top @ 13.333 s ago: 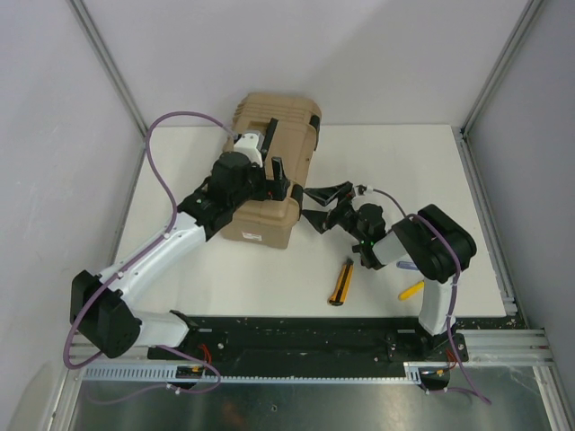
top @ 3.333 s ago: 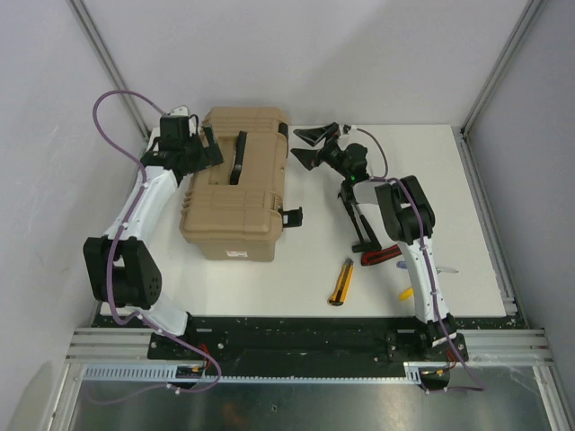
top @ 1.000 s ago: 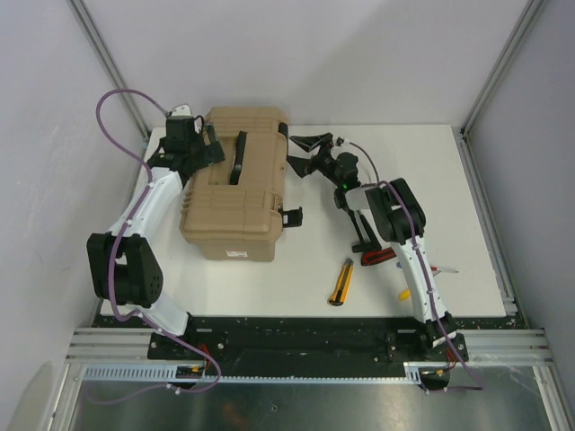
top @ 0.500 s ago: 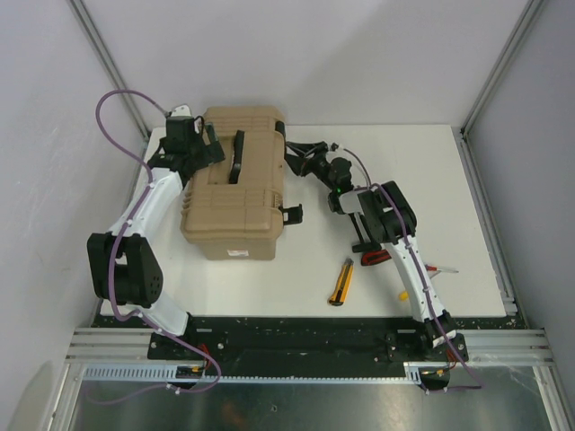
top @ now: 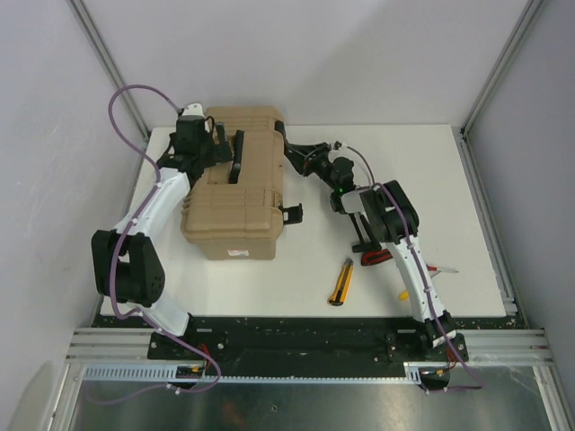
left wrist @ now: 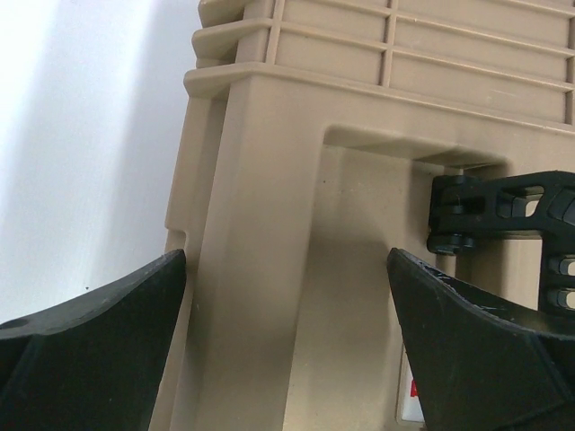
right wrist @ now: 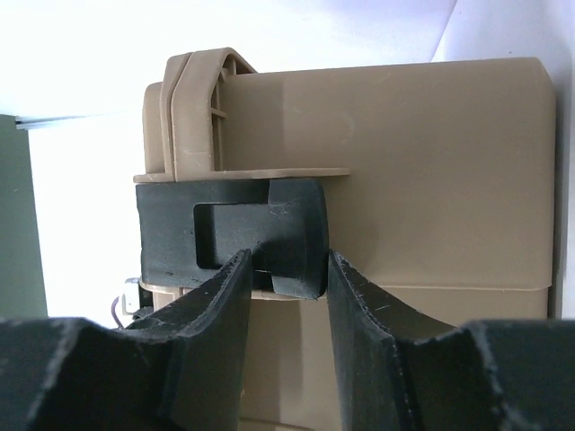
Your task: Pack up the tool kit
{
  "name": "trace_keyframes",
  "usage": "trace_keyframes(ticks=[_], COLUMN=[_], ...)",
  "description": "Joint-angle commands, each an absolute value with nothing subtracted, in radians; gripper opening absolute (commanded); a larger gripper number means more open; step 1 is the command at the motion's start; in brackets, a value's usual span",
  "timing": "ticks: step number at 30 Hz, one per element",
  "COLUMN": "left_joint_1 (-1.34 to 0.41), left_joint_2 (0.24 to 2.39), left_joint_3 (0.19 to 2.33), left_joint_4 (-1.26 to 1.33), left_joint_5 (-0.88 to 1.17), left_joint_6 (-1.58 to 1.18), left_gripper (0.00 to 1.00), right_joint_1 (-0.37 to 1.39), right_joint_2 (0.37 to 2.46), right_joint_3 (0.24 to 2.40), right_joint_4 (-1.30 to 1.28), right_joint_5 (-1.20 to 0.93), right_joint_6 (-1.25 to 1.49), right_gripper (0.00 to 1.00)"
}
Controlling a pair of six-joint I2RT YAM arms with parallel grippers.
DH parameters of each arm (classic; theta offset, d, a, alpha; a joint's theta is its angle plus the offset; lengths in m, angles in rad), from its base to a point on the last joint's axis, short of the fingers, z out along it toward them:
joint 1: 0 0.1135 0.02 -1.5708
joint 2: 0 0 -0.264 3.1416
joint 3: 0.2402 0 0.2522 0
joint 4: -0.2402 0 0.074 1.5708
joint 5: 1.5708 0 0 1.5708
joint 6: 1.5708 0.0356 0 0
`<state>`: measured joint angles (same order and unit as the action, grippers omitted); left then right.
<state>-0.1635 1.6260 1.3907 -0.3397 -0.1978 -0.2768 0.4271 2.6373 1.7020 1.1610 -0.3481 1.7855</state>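
Observation:
The tool kit point(top: 235, 184) is a big tan ribbed box, lid down, at the table's left. Its black handle point(top: 238, 157) lies along the top. My right gripper point(top: 289, 149) reaches the far right end of the box. In the right wrist view its jaws point(right wrist: 286, 262) have narrowed round the tab of a black latch point(right wrist: 229, 235), both tips against it. My left gripper point(top: 218, 149) hovers at the far left top edge of the box. The left wrist view shows the left gripper point(left wrist: 286, 260) wide open over the tan wall point(left wrist: 269, 224), holding nothing.
A second black latch point(top: 292, 214) sticks out of the box's right side. Loose tools lie near the right arm: a yellow-black utility knife point(top: 340, 281), a red knife point(top: 378, 257), a black tool point(top: 363, 235) and a yellow piece point(top: 410, 292). Grey walls stand close on both sides.
My right gripper moved left onto the box's far right latch and its jaws closed in from wide open. My left gripper shifted left, over the box's top edge.

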Motion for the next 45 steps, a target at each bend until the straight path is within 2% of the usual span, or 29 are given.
trace_keyframes(ticks=[1,20,22,26,30,34,41,45], left_joint_1=[-0.186,-0.186,-0.186,-0.186,-0.185,-0.184,-0.184,-0.185], left_joint_2=[1.678,1.656,1.650,1.634,1.612,1.585,1.567,1.566], left_joint_3=[1.363,1.364,1.366,1.373,1.386,1.399,1.409,1.404], left_joint_4=[-0.472,-0.469,-0.469,-0.468,-0.470,-0.471,-0.470,-0.471], left_joint_5=[-0.200,-0.215,-0.224,-0.246,-0.262,-0.273,-0.239,-0.233], left_joint_6=[-0.222,-0.266,-0.272,-0.284,-0.292,-0.298,-0.307,-0.309], left_gripper=[0.98,0.97,0.97,0.99,0.99,0.99,0.99,0.99], right_joint_1=[0.433,0.391,0.386,0.379,0.375,0.374,0.369,0.374], right_joint_2=[2.502,2.371,2.358,2.297,2.231,2.191,2.293,2.323], right_joint_3=[1.690,1.589,1.575,1.526,1.512,1.519,1.611,1.687], right_joint_4=[1.209,1.029,0.996,0.895,0.783,0.680,0.683,0.634], right_joint_5=[-0.385,-0.413,-0.417,-0.392,-0.362,-0.331,-0.391,-0.399], right_joint_6=[1.684,1.550,1.540,1.473,1.372,1.286,1.335,1.274], right_gripper=[0.40,0.44,0.49,0.72,0.84,0.90,0.94,0.95])
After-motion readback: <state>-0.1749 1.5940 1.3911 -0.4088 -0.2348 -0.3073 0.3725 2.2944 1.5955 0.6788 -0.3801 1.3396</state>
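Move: The far latch on the case's right side is already in the right fingers by its lower end; its middle lies about 2 cm ahead, 1 cm left and 3 cm above the right hand. The near latch, already open, sits some 25 cm back, 1 cm right and 2 cm up; the case handle is about 16 cm left, 7 cm back and 6 cm up. From the left hand the far latch is roughly 10 cm ahead, 21 cm right and 5 cm lower. Keep the right fingers on the lower end of the far latch and pull it up and to the right, out from the case side, then spread the fingers wide and carry on up and right until clear, about 5 cm up and 4 cm right in all. Tilt the wrist about 25 degrees as you go, left side dipping. Leave the open left gripper astride the lid's left rim, easing it back a little over 1 cm at the end. ##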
